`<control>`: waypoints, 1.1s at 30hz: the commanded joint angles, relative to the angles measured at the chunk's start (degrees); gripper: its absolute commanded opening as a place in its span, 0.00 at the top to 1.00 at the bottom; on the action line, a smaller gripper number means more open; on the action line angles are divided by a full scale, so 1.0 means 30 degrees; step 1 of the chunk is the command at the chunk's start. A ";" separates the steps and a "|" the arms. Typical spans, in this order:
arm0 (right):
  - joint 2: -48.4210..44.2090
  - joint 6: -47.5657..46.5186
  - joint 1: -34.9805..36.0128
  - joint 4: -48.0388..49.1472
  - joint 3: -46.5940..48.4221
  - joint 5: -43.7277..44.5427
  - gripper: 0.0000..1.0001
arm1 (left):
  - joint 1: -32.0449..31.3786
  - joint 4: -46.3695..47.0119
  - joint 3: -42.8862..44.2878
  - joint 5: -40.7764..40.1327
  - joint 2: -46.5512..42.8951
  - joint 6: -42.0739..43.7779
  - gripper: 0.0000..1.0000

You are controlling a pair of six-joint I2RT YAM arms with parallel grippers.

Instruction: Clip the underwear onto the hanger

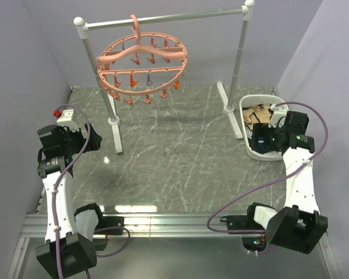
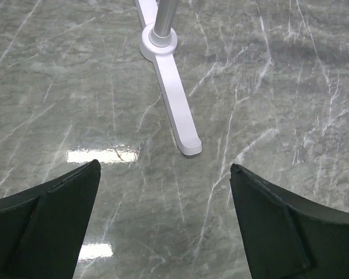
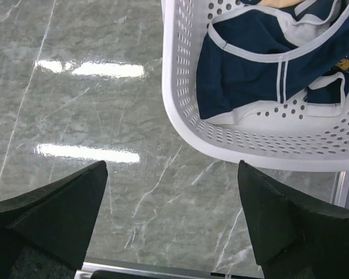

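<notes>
The salmon-pink round hanger point(image 1: 142, 64) with several small clips hangs by its hook from the bar of a silver-and-white rack point(image 1: 163, 20). The beige underwear point(image 1: 256, 114) lies in a white perforated basket point(image 1: 248, 145) at the right; only a sliver of it point(image 3: 277, 2) shows in the right wrist view. My right gripper point(image 1: 262, 141) point(image 3: 172, 165) is open and empty, over the table just at the basket's near rim. My left gripper point(image 1: 96, 142) point(image 2: 166, 165) is open and empty at the left, well above the table near the rack's left foot point(image 2: 173, 104).
Navy briefs with white trim point(image 3: 250, 64) fill the near part of the basket point(image 3: 180, 87). The rack's two feet point(image 1: 116, 136) point(image 1: 231, 116) stand on the grey marble table point(image 1: 174, 151). Walls close in left, right and back.
</notes>
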 commanded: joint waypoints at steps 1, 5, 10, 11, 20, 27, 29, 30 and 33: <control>0.0913 0.0278 0.0128 -0.0632 0.1708 0.0249 0.00 | 0.0070 0.0484 0.0910 0.0638 0.0287 0.0373 0.01; 0.3199 0.0191 0.0070 -0.2066 0.4658 0.0278 0.00 | 0.0099 0.0308 0.1468 0.2483 0.0697 0.1342 0.01; 0.7236 -0.0279 -0.1099 -0.5140 0.9227 -0.0276 0.01 | 0.0070 0.0277 0.1908 0.4154 0.1253 0.1373 0.01; 0.7769 -0.0279 -0.1189 -0.5146 0.9878 -0.0278 0.01 | 0.0070 0.0395 0.1850 0.4157 0.1283 0.1371 0.01; 1.3453 0.1740 -0.0491 -0.3684 1.5620 0.0511 0.11 | 0.0041 0.1070 0.1879 0.6090 0.1751 0.0697 0.01; 1.7875 0.2416 0.0333 -0.2481 1.8408 0.2416 0.31 | 0.0040 0.0660 0.1850 0.5857 0.2192 0.1107 0.01; 1.8465 0.2387 0.0391 -0.2247 1.8703 0.2738 0.32 | 0.0040 0.0747 0.1762 0.5914 0.2163 0.1079 0.01; 1.8874 0.2358 0.0508 -0.1840 1.8674 0.2826 0.32 | 0.0069 0.0805 0.1617 0.5915 0.2192 0.1078 0.01; 1.9521 0.2533 0.0626 -0.0783 1.8265 0.3120 0.33 | 0.0040 0.0953 0.1469 0.5974 0.2396 0.0932 0.01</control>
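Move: The beige underwear lies in the white basket, about 22 cm ahead of my right hand, 8 cm to its right and some 14 cm below. The navy underwear is in the basket's near half, roughly 10 cm ahead of that hand and 8 cm right. The stand's right foot lies some 26 cm ahead and 7 cm left. From my left hand the beige underwear is about 21 cm ahead and 75 cm right. I sweep my right hand about 20 cm forward and some 6 cm right, rising 3 cm at first, then sinking about 8 cm towards the beige underwear as I near it. On the way the fingers tip a little more downward and narrow from wide open to about two-thirds. My open left hand eases 4 cm right in free air, turning some 15 degrees clockwise. ##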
